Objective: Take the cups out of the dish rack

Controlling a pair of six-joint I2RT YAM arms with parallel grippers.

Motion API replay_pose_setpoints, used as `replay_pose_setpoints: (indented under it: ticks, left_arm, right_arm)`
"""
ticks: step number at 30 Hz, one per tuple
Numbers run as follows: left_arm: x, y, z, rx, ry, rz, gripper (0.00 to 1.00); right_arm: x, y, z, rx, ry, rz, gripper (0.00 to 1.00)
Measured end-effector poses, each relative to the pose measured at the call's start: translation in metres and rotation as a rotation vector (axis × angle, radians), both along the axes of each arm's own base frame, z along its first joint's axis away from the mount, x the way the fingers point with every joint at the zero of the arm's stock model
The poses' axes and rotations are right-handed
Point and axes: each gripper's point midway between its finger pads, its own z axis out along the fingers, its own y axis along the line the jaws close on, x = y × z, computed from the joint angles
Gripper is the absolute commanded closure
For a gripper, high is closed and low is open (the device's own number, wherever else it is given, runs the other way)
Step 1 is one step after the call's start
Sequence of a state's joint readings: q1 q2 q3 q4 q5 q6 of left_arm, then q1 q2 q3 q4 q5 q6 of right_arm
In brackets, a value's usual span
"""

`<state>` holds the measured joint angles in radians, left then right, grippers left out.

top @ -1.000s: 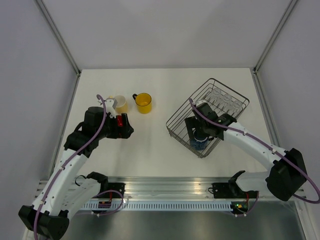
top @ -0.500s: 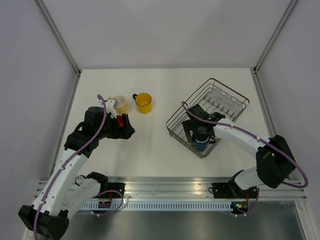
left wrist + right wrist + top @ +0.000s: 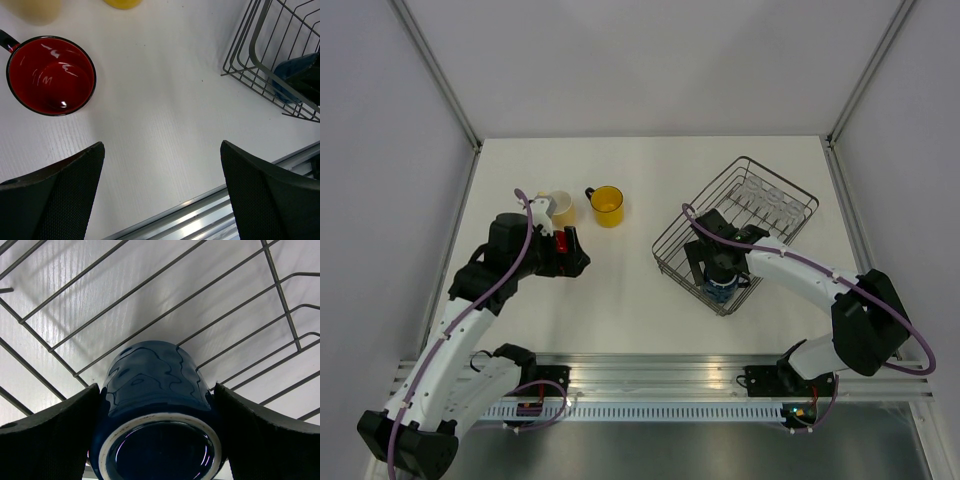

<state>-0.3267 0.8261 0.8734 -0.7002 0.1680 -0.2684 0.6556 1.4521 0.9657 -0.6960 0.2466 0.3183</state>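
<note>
The dark wire dish rack (image 3: 670, 245) stands at the right. A dark blue cup (image 3: 155, 390) sits upside down in its near corner. My right gripper (image 3: 156, 440) reaches down into the rack with a finger pressed against each side of this cup (image 3: 721, 283). Clear glass tumblers (image 3: 767, 203) line the rack's far end. On the table at the left stand a pale yellow cup (image 3: 560, 206), a bright yellow cup (image 3: 607, 205) and a red cup (image 3: 51, 75). My left gripper (image 3: 162, 195) hovers wide open just beside the red cup, holding nothing.
The metal rail (image 3: 650, 372) carrying both arm bases runs along the table's near edge. Grey walls close in the table on three sides. The rack's corner (image 3: 250, 50) shows at the upper right of the left wrist view.
My right arm drew its elbow inward and settled its jaws around the dark blue cup, then narrowed them slightly onto it. The left arm has stayed still.
</note>
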Motion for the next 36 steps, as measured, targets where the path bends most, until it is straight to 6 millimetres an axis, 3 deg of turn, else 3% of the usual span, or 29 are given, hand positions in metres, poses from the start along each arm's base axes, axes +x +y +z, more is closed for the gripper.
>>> replay_pose_setpoints:
  ticks: [3, 4, 6, 9, 36]
  left_arm:
    - [-0.001, 0.0, -0.002, 0.001, 0.004, 0.0, 0.0]
    - [-0.001, 0.0, -0.003, 0.002, 0.006, 0.0, 0.0]
    - [-0.001, 0.0, -0.003, 0.002, 0.007, 0.0, 0.0]
    - [-0.001, 0.0, -0.003, 0.002, 0.006, -0.001, 0.0]
    - [-0.007, -0.007, -0.001, -0.031, 0.011, -0.043, 0.0]
  right_arm:
    - [0.0, 0.0, 0.0, -0.001, -0.002, -0.001, 0.74]
    - [0.0, 0.0, 0.001, -0.002, -0.002, -0.001, 0.84]
    - [0.0, -0.001, 0.002, -0.007, -0.005, -0.002, 0.93]
    - [0.001, -0.003, 0.007, -0.016, -0.014, -0.007, 1.0]
    - [0.031, 0.011, 0.092, 0.079, -0.189, -0.022, 1.0]
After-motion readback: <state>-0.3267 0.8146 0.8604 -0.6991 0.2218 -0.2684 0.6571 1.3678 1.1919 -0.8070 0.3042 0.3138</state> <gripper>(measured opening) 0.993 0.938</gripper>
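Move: The blue cup, upside-down in the rack, is already between the right fingers. The open left gripper, its likely receiver, is about 34 cm to this hand's left, roughly level forward and 13 cm higher. The rack's middle lies some 11 cm ahead and 4 cm to the right; the red cup stands about 38 cm left and 10 cm farther out, 3 cm lower. From the left hand the blue cup is some 34 cm right, level forward, 13 cm down. The blue cup, still pinched by its sides and base up, is raised from the rack's wire floor by the right hand, about 9 cm upwards with some 3 cm forward over the rack. As it rises, the wrist tips the fingers outward by roughly 10 degrees, and the grip is kept. ##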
